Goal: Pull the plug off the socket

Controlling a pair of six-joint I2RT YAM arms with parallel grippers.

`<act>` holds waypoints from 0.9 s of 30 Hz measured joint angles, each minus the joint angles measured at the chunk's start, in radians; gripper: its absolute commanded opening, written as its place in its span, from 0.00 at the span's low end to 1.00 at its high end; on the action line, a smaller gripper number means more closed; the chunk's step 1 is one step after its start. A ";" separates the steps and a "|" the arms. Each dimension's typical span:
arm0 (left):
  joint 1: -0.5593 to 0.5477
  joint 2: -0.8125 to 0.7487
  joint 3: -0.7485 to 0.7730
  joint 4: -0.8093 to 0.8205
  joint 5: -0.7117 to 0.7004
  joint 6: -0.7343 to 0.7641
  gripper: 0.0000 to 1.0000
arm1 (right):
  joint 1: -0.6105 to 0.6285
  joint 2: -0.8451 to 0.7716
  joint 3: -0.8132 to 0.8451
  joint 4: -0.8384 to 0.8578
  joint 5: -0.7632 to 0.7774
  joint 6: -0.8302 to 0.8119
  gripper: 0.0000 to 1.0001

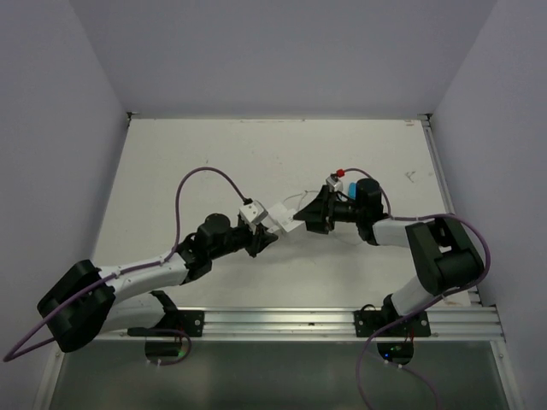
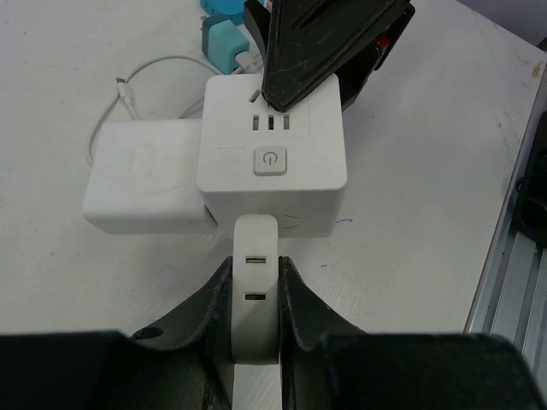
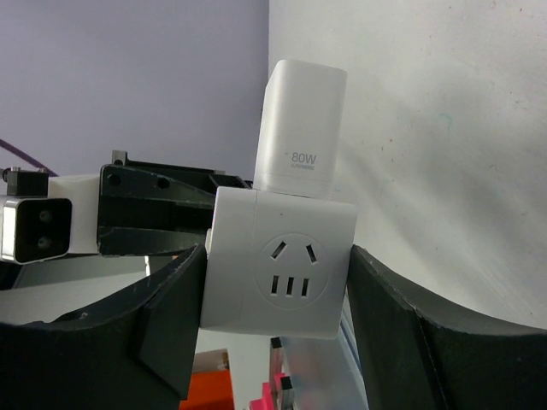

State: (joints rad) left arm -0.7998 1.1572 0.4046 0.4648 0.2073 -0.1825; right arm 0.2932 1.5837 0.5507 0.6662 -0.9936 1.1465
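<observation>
The socket (image 2: 272, 158) is a white cube with a power button on top, held up above the table (image 1: 283, 219). My right gripper (image 3: 278, 282) is shut on it, one black finger pressed against each side, and comes in from the right side. The plug (image 2: 255, 256), a narrow rounded white piece with two small slots, sticks out of the cube's near face. My left gripper (image 2: 255, 286) is shut on the plug, both fingers flat against its sides. In the top view the left gripper (image 1: 261, 237) and right gripper (image 1: 306, 213) face each other across the cube.
A white 80W charger block (image 3: 303, 128) is plugged into another face of the cube (image 2: 145, 188), trailing a thin white cable (image 2: 141, 73). Teal adapters (image 2: 224, 34) lie beyond. An aluminium rail (image 1: 342, 320) runs along the near edge; enclosure walls surround the table.
</observation>
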 measured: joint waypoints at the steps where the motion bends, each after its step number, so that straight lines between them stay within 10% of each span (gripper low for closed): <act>1: 0.000 0.006 0.000 0.009 0.009 0.002 0.00 | -0.008 0.001 -0.002 0.002 -0.013 -0.002 0.00; 21: 0.010 0.021 -0.017 -0.042 -0.064 -0.002 0.00 | -0.199 -0.002 0.006 -0.233 0.026 -0.241 0.00; 27: 0.173 0.047 -0.013 -0.037 -0.091 -0.098 0.00 | -0.193 -0.003 0.006 -0.264 0.032 -0.275 0.00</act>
State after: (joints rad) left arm -0.6270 1.2045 0.3916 0.4278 0.1162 -0.2810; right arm 0.1005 1.5810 0.5568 0.4023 -0.9615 0.8715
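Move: The left fingers already grip the small white plug, still pushed into the socket cube that the right fingers hold; the cube's middle is about 3 cm ahead of the left hand, 5 cm to its right and 1 cm lower. From the right hand the plug is roughly 3 cm back, 5 cm left and 1 cm up. From the left hand, the 80W charger on the cube is about 6 cm ahead, 2 cm right and 2 cm down, while the teal adapter lies on the table some 11 cm ahead, 18 cm right and 11 cm down. The two hands part the plug from the cube: keeping its grip on the cube, the right hand creeps right, then jerks quickly right, some 6 cm in all with about 3 cm forward, sinking about 4 cm as its fingers tip down and it turns slightly clockwise. The left hand keeps its pinch on the plug, edges back about 1 cm and sinks about 2 cm, then swings left and forward, away from the cube, ending some 5 cm each way from where it began and turned about 15 degrees counter-clockwise. ##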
